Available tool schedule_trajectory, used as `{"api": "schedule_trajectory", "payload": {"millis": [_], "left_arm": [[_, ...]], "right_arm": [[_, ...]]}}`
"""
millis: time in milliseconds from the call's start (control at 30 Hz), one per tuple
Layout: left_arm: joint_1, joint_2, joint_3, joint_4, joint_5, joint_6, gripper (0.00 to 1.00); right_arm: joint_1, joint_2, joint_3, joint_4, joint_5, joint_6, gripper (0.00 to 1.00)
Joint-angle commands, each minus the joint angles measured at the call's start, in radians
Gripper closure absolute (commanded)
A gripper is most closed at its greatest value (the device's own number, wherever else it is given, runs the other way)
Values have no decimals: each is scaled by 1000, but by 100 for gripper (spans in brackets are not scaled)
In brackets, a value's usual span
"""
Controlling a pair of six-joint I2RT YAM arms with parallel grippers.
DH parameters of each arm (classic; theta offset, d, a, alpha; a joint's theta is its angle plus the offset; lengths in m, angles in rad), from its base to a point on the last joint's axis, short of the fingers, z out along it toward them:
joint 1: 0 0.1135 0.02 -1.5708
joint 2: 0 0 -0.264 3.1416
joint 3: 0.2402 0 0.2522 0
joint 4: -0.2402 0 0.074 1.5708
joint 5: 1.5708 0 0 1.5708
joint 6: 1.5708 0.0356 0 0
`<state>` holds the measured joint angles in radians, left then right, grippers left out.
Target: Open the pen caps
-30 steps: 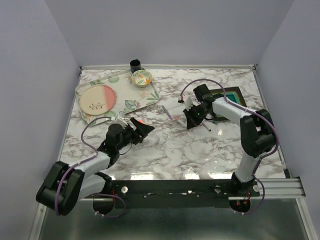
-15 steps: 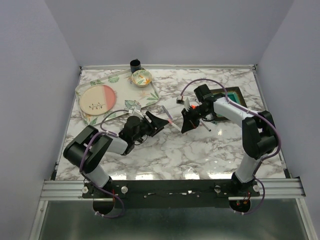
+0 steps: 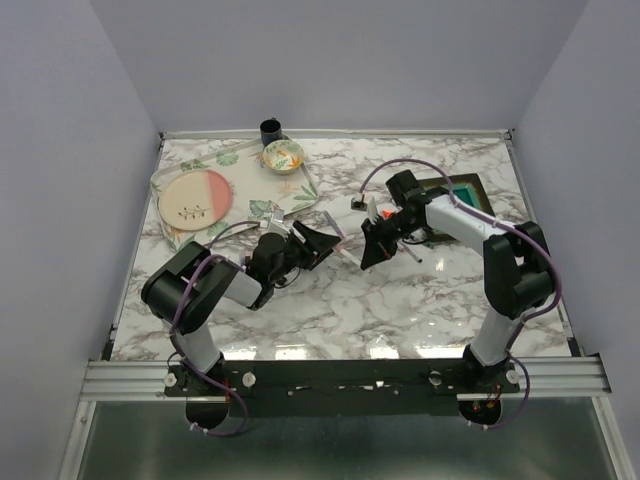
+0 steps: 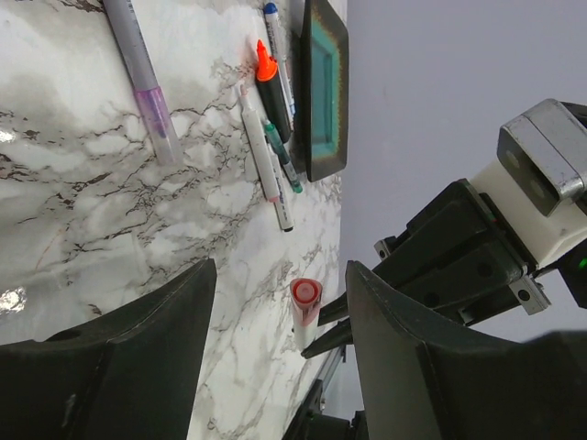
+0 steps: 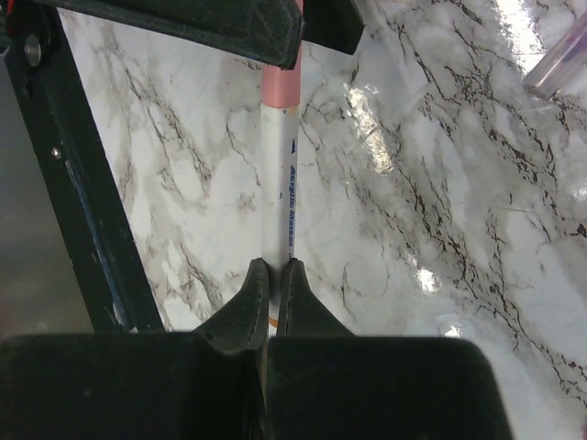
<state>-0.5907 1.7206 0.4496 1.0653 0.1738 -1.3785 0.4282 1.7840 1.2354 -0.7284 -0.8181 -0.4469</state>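
My right gripper [image 5: 275, 268] is shut on a white pen [image 5: 278, 183] and holds it above the marble table, pointing at the left arm. Its pink-red pen cap [image 4: 306, 298] sits between the fingers of my left gripper [image 4: 280, 275], which is open, with a gap on both sides of the cap. In the top view the left gripper [image 3: 325, 243] and right gripper [image 3: 367, 252] face each other at mid-table. More pens lie on the marble: a lilac-grey one [image 4: 147, 82], an orange-tipped highlighter [image 4: 268, 78], a white one [image 4: 261, 147], a green one [image 4: 280, 151] and a blue-capped one [image 4: 275, 37].
A dark-framed teal tray [image 3: 455, 195] lies behind the right arm. At the back left a leaf-patterned mat [image 3: 255, 205] carries a pink and cream plate [image 3: 195, 197]. A small patterned bowl [image 3: 283, 155] and a black cup [image 3: 270, 129] stand behind it.
My left arm has swung right and brought its gripper up to the capped end of the held pen, with its jaws narrowing. The right gripper has shifted slightly left, still holding the pen.
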Motion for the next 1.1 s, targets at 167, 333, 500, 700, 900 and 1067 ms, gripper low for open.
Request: {"api": "schedule_trajectory", "payload": {"millis": [167, 333, 500, 700, 900, 1067], "left_arm": [[-14, 20, 26, 45, -33, -10, 49], [-35, 1, 34, 25, -42, -13, 57], [-72, -21, 54, -43, -77, -8, 93], [-74, -101, 44, -134, -140, 32, 100], [-116, -107, 98, -148, -103, 53, 100], [-153, -98, 136, -153, -112, 53, 100]], "right_arm": [[23, 9, 15, -14, -18, -9, 100], [29, 9, 10, 4, 5, 4, 100], [35, 9, 9, 9, 17, 4, 99], [35, 0, 3, 15, 10, -1, 73], [37, -37, -5, 40, -36, 14, 50], [35, -44, -10, 50, -36, 31, 61]]}}
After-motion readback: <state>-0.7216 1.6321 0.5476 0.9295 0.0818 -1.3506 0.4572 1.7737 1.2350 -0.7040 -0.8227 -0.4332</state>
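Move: The left hand's open fingers already straddle the pink cap of the white marker, the cap about 2 cm to the right of the hand point and level with it. The right hand, shut on the barrel near its far end, has that cap some 6 cm to its left, 1 cm ahead and 5 cm above. From the left hand, the lilac pen lies on the table about 12 cm ahead, 1 cm left and 10 cm below; the orange marker is roughly 14 cm ahead, 12 cm right and just as far below. Easing about 2 cm to its right, the left hand shuts its fingers on the marker's pink-cap end while the right hand keeps hold of the barrel, almost still. Then the right fingers open to about half and stay around the barrel's lower end, as the left hand, still gripping, rises some 3 cm and goes on right over the right hand. ##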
